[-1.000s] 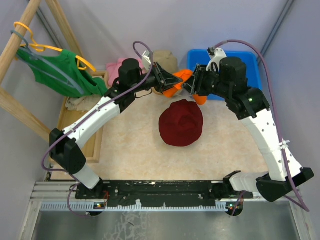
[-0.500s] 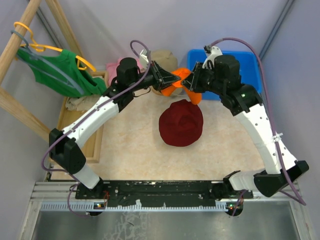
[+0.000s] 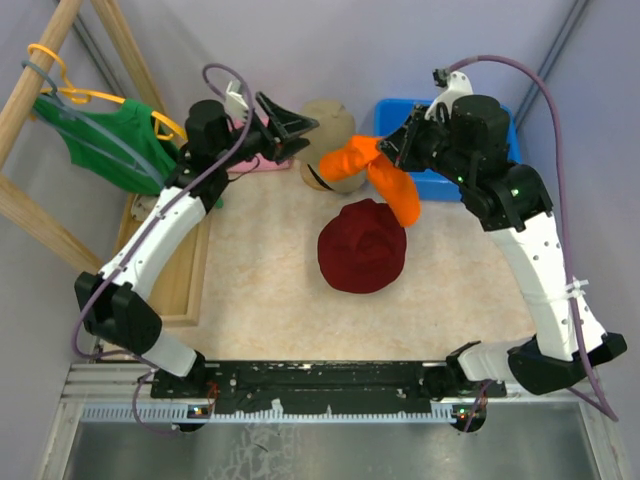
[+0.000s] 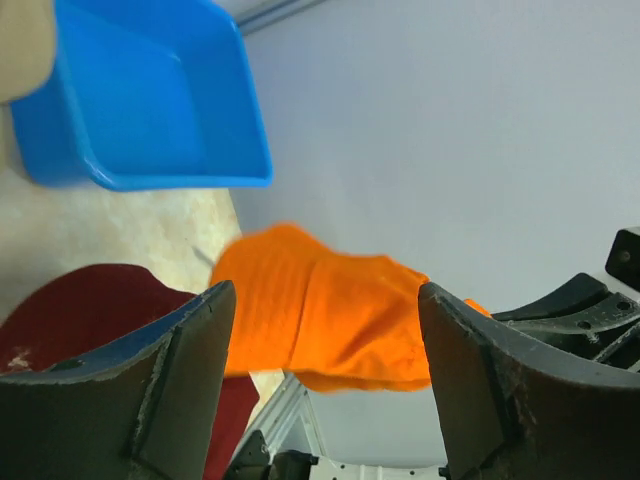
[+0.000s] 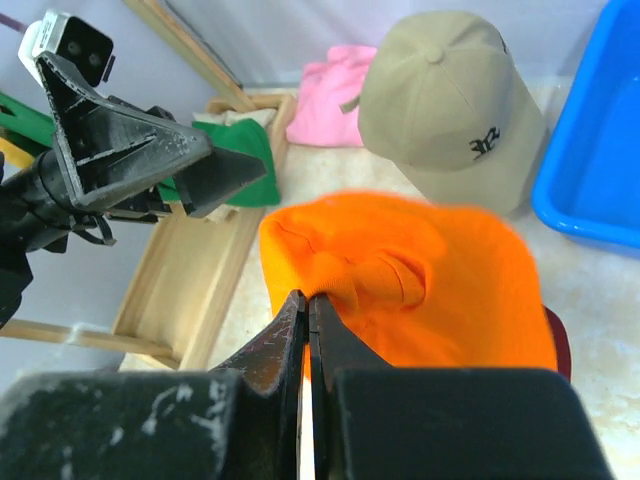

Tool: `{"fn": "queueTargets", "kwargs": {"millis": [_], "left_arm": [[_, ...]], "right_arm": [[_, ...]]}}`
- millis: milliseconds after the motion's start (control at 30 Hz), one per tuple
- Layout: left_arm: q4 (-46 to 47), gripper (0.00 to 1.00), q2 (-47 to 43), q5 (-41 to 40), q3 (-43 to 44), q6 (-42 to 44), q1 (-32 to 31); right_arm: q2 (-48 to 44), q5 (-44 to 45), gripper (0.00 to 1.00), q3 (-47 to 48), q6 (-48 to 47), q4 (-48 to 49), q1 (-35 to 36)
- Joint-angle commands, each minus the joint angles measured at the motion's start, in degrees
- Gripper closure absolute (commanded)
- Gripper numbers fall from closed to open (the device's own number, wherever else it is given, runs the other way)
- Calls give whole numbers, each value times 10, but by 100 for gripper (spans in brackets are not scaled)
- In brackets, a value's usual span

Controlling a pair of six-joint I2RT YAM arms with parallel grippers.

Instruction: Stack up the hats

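Note:
The bright orange bucket hat [image 3: 375,172] hangs in the air above the far edge of the dark red hat [image 3: 362,245], which lies flat on the table. My right gripper [image 3: 397,152] is shut on a fold of the orange hat [image 5: 430,290], its jaws [image 5: 306,298] pinching the fabric. Off to the left, apart from that hat, my left gripper [image 3: 297,128] is open with nothing between its fingers [image 4: 190,340]; the orange hat [image 4: 330,320] shows beyond them. The tan cap [image 3: 328,128] sits behind, partly covered by the orange hat.
A blue bin [image 3: 445,120] stands at the back right under my right arm. At the back left, pink folded cloth [image 5: 325,95] lies beside a wooden tray [image 3: 185,285]. A green garment [image 3: 125,150] on a yellow hanger hangs from the wooden rack at left.
My left gripper let go of the orange hat, opened and drew back to the left. My right gripper closed on the hat and now holds it alone, slightly farther right.

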Motion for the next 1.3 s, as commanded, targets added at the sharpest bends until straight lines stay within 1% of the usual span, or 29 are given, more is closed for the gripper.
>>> {"fn": "queueTargets", "kwargs": {"millis": [0,33,133,267,467,600,733,933,1100,1267], "left_arm": [[-17,20,-50,-3,-2,40,17],[-16,20,-58,1,-12,37,17],[5,21,-80,13,-57,24,16],[10,22,-106,20,-105,23,17],[27,23,-158,15,-187,24,16],[49,24,-184,6,-237,9,12],[62,24,-191,-15,-251,11,8],[138,23,-191,-37,-266,-11,7],[198,23,-172,-29,-265,-10,2],[250,23,-148,-26,-264,-26,-17]], "right_arm": [[-11,-16,100,29,25,19,-13],[-11,-42,100,26,38,30,-23],[-7,-80,100,34,67,39,-46],[-6,-95,100,51,101,47,-49],[-17,-116,100,26,168,105,-50],[-17,-112,100,22,189,125,-50],[-8,-121,100,36,210,138,-50],[-7,-140,100,27,253,168,-50],[-7,-149,100,22,267,178,-50],[-6,-152,100,19,270,180,-50]]}}
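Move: The orange hat hangs from the right hand's shut fingers, its middle about 6 cm below them, 4 cm to their left and 2 cm farther out. From the open, empty left hand that middle lies some 13 cm right, 5 cm back and slightly lower. The maroon hat is about 4 cm back, 4 cm left and 25 cm below the right hand; the tan hat stands roughly 14 cm ahead of the left hand, 6 cm right and 18 cm below. Right fingers keep pinching the orange hat while that hand lifts it about 8 cm and rolls some 30 degrees, left side rising, swinging the free end out to the left hand. The left hand, fingers staying open, draws back about 6 cm and a little left, dips, then rises partway to end slightly lower beside the hat's free edge; whether it touches can't be seen. ##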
